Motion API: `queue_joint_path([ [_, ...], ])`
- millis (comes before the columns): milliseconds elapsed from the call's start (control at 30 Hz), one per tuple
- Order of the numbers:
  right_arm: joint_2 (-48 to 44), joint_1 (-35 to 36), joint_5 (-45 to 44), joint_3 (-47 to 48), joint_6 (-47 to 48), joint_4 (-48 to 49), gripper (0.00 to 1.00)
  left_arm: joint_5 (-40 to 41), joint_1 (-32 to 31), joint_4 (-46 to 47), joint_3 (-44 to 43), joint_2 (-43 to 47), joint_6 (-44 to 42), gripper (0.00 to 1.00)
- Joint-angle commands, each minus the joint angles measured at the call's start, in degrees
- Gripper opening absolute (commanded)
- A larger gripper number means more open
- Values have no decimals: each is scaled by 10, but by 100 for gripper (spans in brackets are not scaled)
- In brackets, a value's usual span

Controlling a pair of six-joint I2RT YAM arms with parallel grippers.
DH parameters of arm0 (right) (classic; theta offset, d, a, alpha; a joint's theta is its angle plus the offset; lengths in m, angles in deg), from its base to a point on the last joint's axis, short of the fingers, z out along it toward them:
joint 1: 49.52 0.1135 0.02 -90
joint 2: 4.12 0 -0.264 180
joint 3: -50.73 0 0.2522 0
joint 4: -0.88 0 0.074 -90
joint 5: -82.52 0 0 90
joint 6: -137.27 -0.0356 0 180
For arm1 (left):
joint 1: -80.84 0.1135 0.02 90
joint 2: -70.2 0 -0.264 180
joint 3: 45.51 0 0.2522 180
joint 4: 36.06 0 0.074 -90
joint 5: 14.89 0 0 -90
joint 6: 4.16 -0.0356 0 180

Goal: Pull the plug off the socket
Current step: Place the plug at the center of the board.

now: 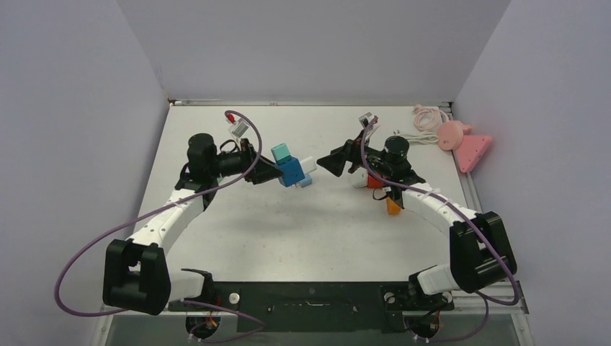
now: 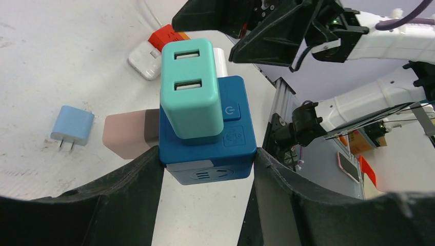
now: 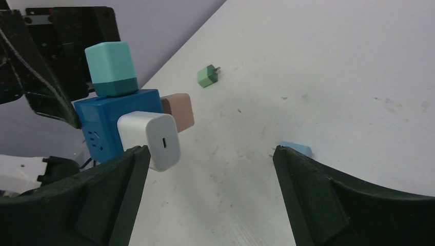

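My left gripper [image 2: 208,165] is shut on a blue cube socket [image 2: 208,148] and holds it above the table, its fingers pressed on two opposite sides. A teal plug [image 2: 190,92] sits in the socket's top face. A pink plug [image 2: 128,136] sticks out of one side and a white plug [image 3: 151,138] out of the side facing my right arm. My right gripper [image 3: 210,154] is open wide just in front of the white plug, whose lower corner is beside the left finger; nothing is gripped. From above, the socket [image 1: 292,173] hangs between the two grippers.
Loose plugs lie on the table: a light blue one [image 2: 72,125], a green one [image 3: 207,77], and a white adapter [image 2: 146,64] beside a red one [image 2: 166,36]. A pink object [image 1: 465,144] and a coiled cable [image 1: 425,119] lie at the back right.
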Motion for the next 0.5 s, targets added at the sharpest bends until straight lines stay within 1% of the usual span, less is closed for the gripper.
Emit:
queue_joint_path([
  [0,24,-2,121,-4,-82,135,94,-45,1,94,-9,5,29,3],
  [67,33,0,133,-6,-100,159,92,-48,0,95,-9,4,29,3],
  [133,40,3,138,-3,-107,164,90,-51,-1,97,-8,4,29,3],
  [233,48,13,151,6,-110,167,84,-53,-3,98,-7,3,30,3],
  [367,58,37,173,24,-107,157,74,-61,-7,110,-6,-1,39,3],
  [467,67,51,183,30,-114,161,62,-66,-11,133,0,-1,52,3],
])
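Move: The white plug on the blue socket sits about 7 cm to the right gripper's left and 4 cm back, roughly level with it. The socket body is 5 cm farther left of that plug and 2 cm nearer the base; the teal plug rises 7 cm left of it, 3 cm farther out and 3 cm higher. The light blue plug lies on the table 5 cm ahead of the gripper, 8 cm left and 20 cm below. From the left gripper, the white plug is about 7 cm right and 3 cm ahead. Bring the right gripper about 5 cm back and 3.5 cm left to the white plug's free end, turning it some 20 degrees counter-clockwise and narrowing the wide-open fingers to about two-thirds so they stand either side of the plug. Keep the left gripper's hold on the blue socket, easing it about a centimetre back and up. ##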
